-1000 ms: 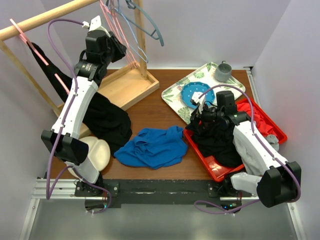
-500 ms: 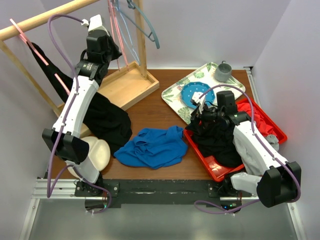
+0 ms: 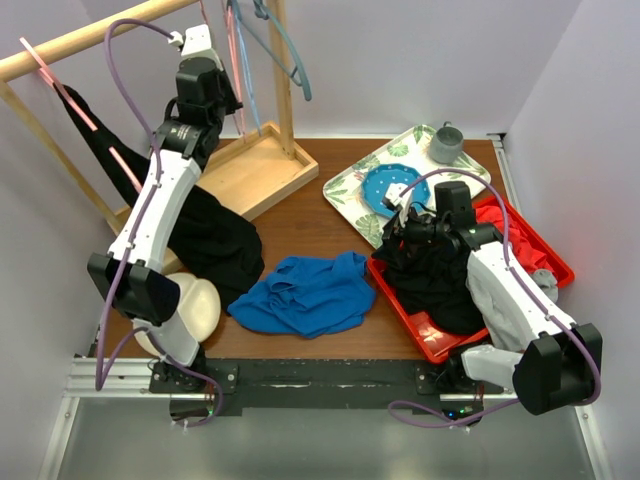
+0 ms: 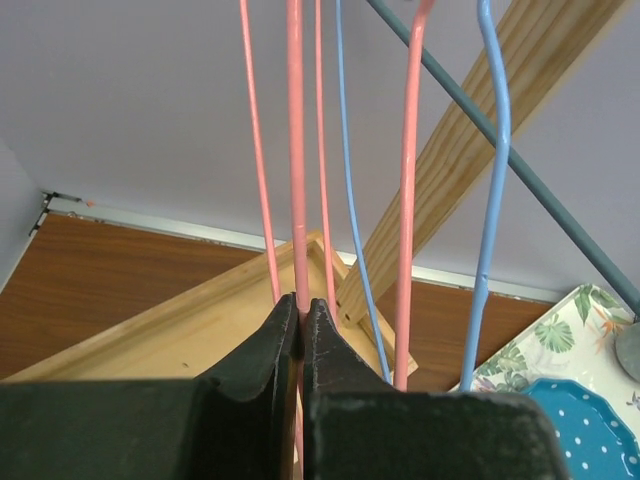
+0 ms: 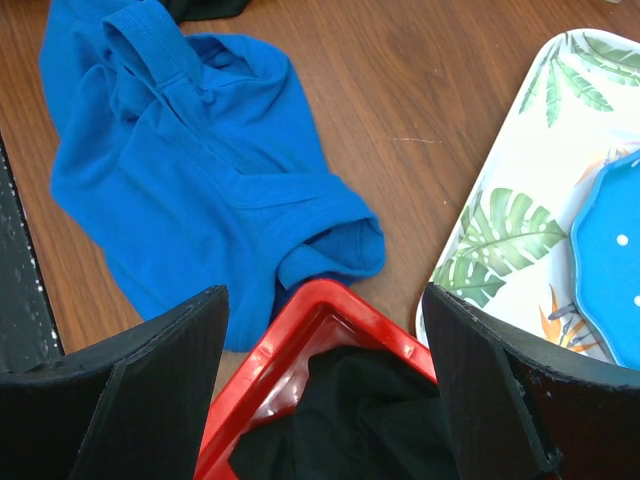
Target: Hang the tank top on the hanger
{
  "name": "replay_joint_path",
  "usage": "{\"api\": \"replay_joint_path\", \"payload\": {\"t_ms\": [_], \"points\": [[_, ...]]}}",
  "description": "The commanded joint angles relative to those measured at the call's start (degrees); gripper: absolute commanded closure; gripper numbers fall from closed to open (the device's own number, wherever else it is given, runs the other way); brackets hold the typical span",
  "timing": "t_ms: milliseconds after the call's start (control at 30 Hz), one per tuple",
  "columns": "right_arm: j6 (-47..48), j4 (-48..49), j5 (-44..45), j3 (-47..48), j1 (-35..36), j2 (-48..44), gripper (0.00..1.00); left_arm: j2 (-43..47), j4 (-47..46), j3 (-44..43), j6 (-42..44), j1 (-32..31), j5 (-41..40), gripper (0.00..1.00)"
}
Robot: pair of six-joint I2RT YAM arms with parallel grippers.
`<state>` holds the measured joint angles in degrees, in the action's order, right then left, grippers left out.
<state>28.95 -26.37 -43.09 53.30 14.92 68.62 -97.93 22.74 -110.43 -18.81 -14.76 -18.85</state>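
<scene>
The blue tank top [image 3: 305,295] lies crumpled on the table at the front middle; the right wrist view shows it too [image 5: 190,170]. The pink hanger [image 3: 236,60] hangs from the wooden rail at the back left. My left gripper [image 3: 230,100] is raised to it and shut on one of its pink wires [image 4: 296,150], as the left wrist view shows [image 4: 301,300]. My right gripper [image 3: 398,228] is open and empty over the far-left corner of the red tray [image 5: 320,300], just right of the tank top.
A grey-blue hanger [image 3: 292,55] hangs beside the pink one. A black garment [image 3: 205,235] hangs from another pink hanger [image 3: 70,95] on the left. The red tray [image 3: 428,345] holds black, grey and red clothes. A leaf-print tray [image 3: 355,185] holds a blue plate [image 3: 388,187] and a grey cup [image 3: 446,143].
My left gripper has risen a little with the pink wire in it, and the hangers have swung round to hang nearly edge-on. The right arm and the tank top have not moved.
</scene>
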Motion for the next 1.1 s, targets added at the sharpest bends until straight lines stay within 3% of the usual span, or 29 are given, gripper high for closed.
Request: {"api": "replay_joint_path", "payload": {"t_ms": [0, 400, 700, 867, 1067], "points": [[0.6, 0.2, -1.5, 0.0, -0.3, -0.7, 0.17, 7.3, -8.9, 1.8, 1.6, -0.4, -4.1, 1.00], [0.9, -0.3, -1.6, 0.1, -0.8, -0.9, 0.17, 19.4, -6.1, 14.3, -1.3, -0.4, -4.0, 1.00], [8.4, -7.0, -6.5, 2.1, -0.9, -1.4, 0.17, 35.7, 0.2, 27.2, -1.3, -0.4, 10.1, 1.00], [17.8, -19.3, -9.5, 7.8, -0.9, -1.6, 0.17, 51.3, 4.1, 35.9, 2.5, -0.4, 16.7, 1.00], [24.2, -37.2, -12.4, 25.5, -0.3, 1.3, 0.17, 66.0, 10.0, 40.9, 9.7, -1.0, 21.7, 1.00]]}}
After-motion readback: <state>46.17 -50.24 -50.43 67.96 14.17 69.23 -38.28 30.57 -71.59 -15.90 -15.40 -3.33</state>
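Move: The blue tank top lies spread on the table, about 34 cm back from the left hand, 18 cm to its right and 39 cm below. The black garment on the rack hangs some 18 cm back, 9 cm left and 22 cm below the hand; a blue hanger is about 2 cm ahead and 7 cm right, level with the hand. From the right hand the tank top lies roughly 10 cm back, 21 cm left and 17 cm down. The pink hanger, already pinched in the left fingers, is lifted some 4 cm while being drawn back, then carried back at growing speed, about 28 cm in all, from the rail towards the tank top. The fingers keep their grip as the wrist tips up and turns roughly 15 degrees clockwise. Late on, the empty, open right hand eases back about 3 cm and rises 5, turning a little counter-clockwise. ##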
